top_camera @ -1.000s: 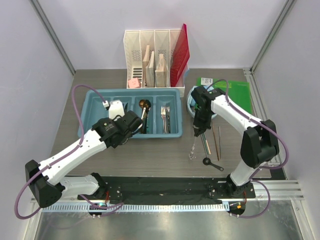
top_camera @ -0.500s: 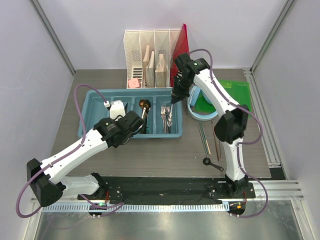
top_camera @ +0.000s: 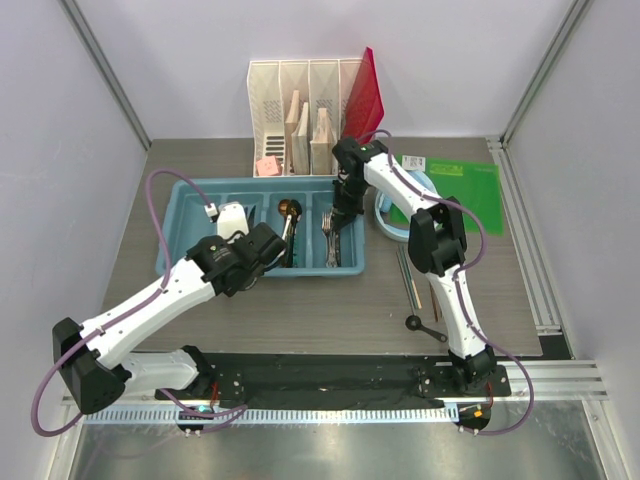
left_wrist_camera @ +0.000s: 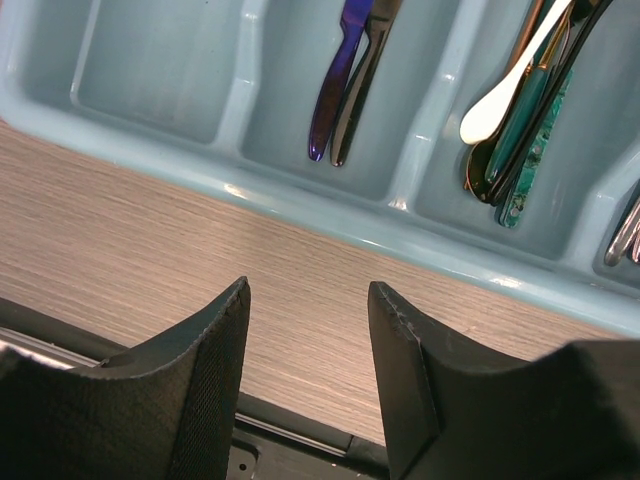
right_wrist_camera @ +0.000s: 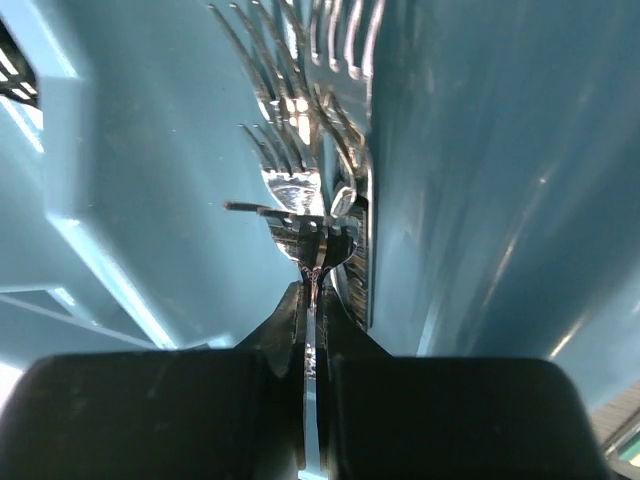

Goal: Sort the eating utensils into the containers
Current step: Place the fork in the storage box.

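My right gripper (top_camera: pixel 337 222) reaches down into the rightmost compartment of the light blue tray (top_camera: pixel 300 272). It is shut on the handle of a silver fork (right_wrist_camera: pixel 300 222), seen edge-on between the right gripper's (right_wrist_camera: pixel 313 300) jaws. The fork hangs just over several other forks (right_wrist_camera: pixel 325 70) lying there. My left gripper (top_camera: pixel 272 248) hovers at the tray's front rim (left_wrist_camera: pixel 400 235) and is open with only bare wood between the left gripper's (left_wrist_camera: pixel 308 300) fingers. Knives (left_wrist_camera: pixel 340 80) and spoons (left_wrist_camera: pixel 520 120) lie in the middle compartments. Chopsticks (top_camera: pixel 433 280), a dark utensil (top_camera: pixel 407 278) and a black spoon (top_camera: pixel 425 327) lie on the table to the right.
Light blue headphones (top_camera: pixel 384 218) and a green pad (top_camera: pixel 468 185) sit right of the tray. A white file organizer (top_camera: pixel 300 110) with a red folder (top_camera: pixel 360 95) stands behind it. The tray wall (right_wrist_camera: pixel 470 150) is close on my right gripper's right side.
My right arm has swung left from the table beside the tray, carrying the fork, and come down into the rightmost compartment. The left arm has not moved.
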### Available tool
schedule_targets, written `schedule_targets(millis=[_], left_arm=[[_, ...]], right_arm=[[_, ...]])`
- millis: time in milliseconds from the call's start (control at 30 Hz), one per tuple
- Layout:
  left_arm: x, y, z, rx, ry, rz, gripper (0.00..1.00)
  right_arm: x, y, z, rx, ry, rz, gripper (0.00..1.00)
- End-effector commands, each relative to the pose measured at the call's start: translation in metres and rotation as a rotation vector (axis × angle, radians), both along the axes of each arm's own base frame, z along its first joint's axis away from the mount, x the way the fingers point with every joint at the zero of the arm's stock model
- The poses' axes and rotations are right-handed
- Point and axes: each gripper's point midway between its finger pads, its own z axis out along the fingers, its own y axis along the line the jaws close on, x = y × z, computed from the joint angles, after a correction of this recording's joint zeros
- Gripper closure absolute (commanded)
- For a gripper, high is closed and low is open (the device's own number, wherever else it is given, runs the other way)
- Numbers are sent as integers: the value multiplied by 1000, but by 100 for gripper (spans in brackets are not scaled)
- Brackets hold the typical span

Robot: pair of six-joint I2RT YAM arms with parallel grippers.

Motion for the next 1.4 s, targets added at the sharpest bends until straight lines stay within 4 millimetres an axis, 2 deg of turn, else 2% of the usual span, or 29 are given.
schedule_targets(millis=[0, 33, 67, 100, 133, 200, 233, 267, 300, 333, 500, 733, 900, 1100, 1367], left_arm=[[6, -2, 3, -3, -21, 19, 49], [6, -3, 2, -2, -16, 17, 49], [7, -4, 2, 1, -11, 14, 49], [8, -7, 1, 3, -2, 10, 49], [8, -8, 1, 5, 2, 10, 49], [9, -8, -1, 9, 10, 15, 50], [8, -7, -2, 10, 13, 24, 50], [7, -6, -3, 7, 13, 29, 49], [6, -5, -5, 6, 15, 34, 49], [6, -7, -4, -9, 6, 31, 49], [8, -8, 1, -25, -14, 31, 49], [2, -4, -4, -16, 12, 44, 50], [-3, 2, -2, -29, -1, 59, 50], [-5, 6, -3, -27, -4, 70, 50], [-4, 4, -4, -29, 3, 68, 50]], right_arm=[[1, 12, 10, 68, -15, 23, 99], [-1, 14, 8, 71, -5, 28, 98], [-3, 14, 7, 71, -1, 33, 91], [-4, 14, 8, 73, 2, 36, 77], [-4, 13, 10, 69, -5, 37, 72], [-7, 11, 15, 73, -16, 42, 64], [-7, 11, 30, 93, -54, 41, 61], [-15, 8, 22, 87, -31, 37, 58], [-12, 10, 22, 102, -57, 33, 55], [-20, 5, 21, 96, -48, 29, 55], [-30, -6, 8, 43, -14, 10, 58], [-18, -26, 4, -11, -37, -46, 59], [-12, -59, 4, -60, -41, -135, 58], [-29, -96, -12, -115, 15, -203, 58], [-22, -101, -6, -63, -17, -199, 58]])
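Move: The right hand, fork held, is low inside the storage box; the fork pile's middle lies about 2 cm left, 1 cm ahead and 3 cm below. The box's right wall is some 5 cm right, roughly level front to back; the spoons lie 12 cm left and level. From the left hand the fork pile is about 12 cm ahead, 20 cm right and 14 cm below. Right fingers open, releasing the fork, draw back about 3 cm, then push the box roughly 8 cm right. ##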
